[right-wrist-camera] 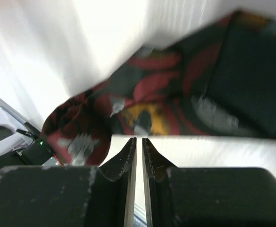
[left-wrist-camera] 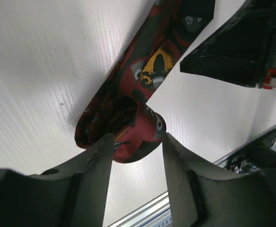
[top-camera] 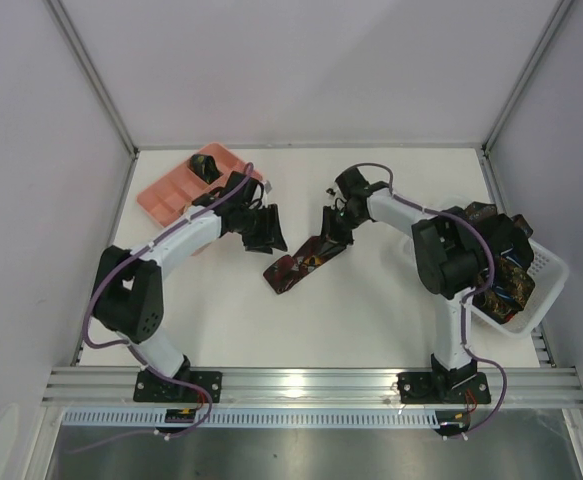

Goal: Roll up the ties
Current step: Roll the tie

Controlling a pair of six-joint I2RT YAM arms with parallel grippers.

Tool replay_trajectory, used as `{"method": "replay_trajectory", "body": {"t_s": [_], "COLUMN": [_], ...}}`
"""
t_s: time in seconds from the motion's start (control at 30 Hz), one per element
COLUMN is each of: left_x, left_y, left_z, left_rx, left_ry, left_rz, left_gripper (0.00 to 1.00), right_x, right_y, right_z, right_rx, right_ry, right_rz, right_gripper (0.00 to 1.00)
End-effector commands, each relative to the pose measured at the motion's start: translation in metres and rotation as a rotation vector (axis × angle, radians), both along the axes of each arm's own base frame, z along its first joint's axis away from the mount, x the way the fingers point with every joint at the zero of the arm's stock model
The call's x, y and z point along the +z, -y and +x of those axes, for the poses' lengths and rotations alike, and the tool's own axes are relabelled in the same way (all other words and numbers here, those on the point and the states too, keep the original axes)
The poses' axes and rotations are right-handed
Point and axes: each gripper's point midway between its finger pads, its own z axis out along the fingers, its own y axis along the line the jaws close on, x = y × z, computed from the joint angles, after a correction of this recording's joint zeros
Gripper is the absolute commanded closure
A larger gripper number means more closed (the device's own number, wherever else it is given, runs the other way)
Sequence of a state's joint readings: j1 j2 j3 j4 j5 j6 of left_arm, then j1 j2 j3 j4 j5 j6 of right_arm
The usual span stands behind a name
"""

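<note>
A dark red patterned tie (top-camera: 306, 262) lies slanted on the white table between the two arms. Its near end is curled into a loose roll (left-wrist-camera: 121, 125). My left gripper (left-wrist-camera: 138, 137) is open, its fingertips (left-wrist-camera: 104, 146) still above that roll. In the top view the left gripper (top-camera: 269, 232) hangs just left of the tie. My right gripper (top-camera: 333, 228) is at the tie's far end. Its jaws (right-wrist-camera: 138, 139) stand barely parted, with nothing between them, just short of the tie (right-wrist-camera: 147, 99).
A pink compartment tray (top-camera: 171, 195) at the back left holds at least two rolled ties (top-camera: 208, 165). A white mesh basket (top-camera: 546, 270) at the right edge holds several more ties (top-camera: 506, 270). The right arm's gripper body (left-wrist-camera: 237, 42) shows in the left wrist view.
</note>
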State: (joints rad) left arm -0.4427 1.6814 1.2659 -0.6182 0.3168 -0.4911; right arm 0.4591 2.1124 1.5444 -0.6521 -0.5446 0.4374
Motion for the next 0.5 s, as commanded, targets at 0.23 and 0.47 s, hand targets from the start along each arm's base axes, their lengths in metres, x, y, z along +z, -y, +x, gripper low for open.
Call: {"method": "replay_trajectory", "body": {"t_s": [0.23,0.47], "left_x": [0.026,-0.008], "left_y": [0.045,0.058], "left_z": [-0.036,-0.030], "left_rx": [-0.080,-0.070], "left_ry": [-0.009,-0.119], "left_rz": [-0.271,-0.255], "left_gripper": [0.64,0.67], "right_x": [0.027,0.029], "right_y": [-0.002,-0.005], "right_z": [-0.016,-0.011], "right_rx": [-0.007,-0.009], "right_ry": [0.020,0.025], "right_rz": [0.048,0.060], "right_gripper": [0.89,0.90]}}
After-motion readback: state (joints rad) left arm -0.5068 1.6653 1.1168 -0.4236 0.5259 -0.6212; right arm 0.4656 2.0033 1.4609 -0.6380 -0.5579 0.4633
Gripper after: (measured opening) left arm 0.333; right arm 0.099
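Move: The tie's rolled end sits almost directly beneath the left gripper, perhaps 1 cm back and some 9 cm below. The middle of the tie's flat tail lies about 9 cm to this gripper's right and 3 cm farther out, on the table; the pink tray is roughly 18 cm to its left and 17 cm farther out. From the right gripper the rolled end is about 10 cm left, 6 cm back and 3 cm down. Swing the left gripper about 5 cm to the right and 4 cm back, starting backward and then veering right, off the top of the tie's roll to the bare table on its right. Stay high, beginning to sink only at the very end, tilt the fingertips some 12 degrees further right and close the fingers partway. Meanwhile lift the nearly shut right gripper about 2.5 cm and ease it back a little. ##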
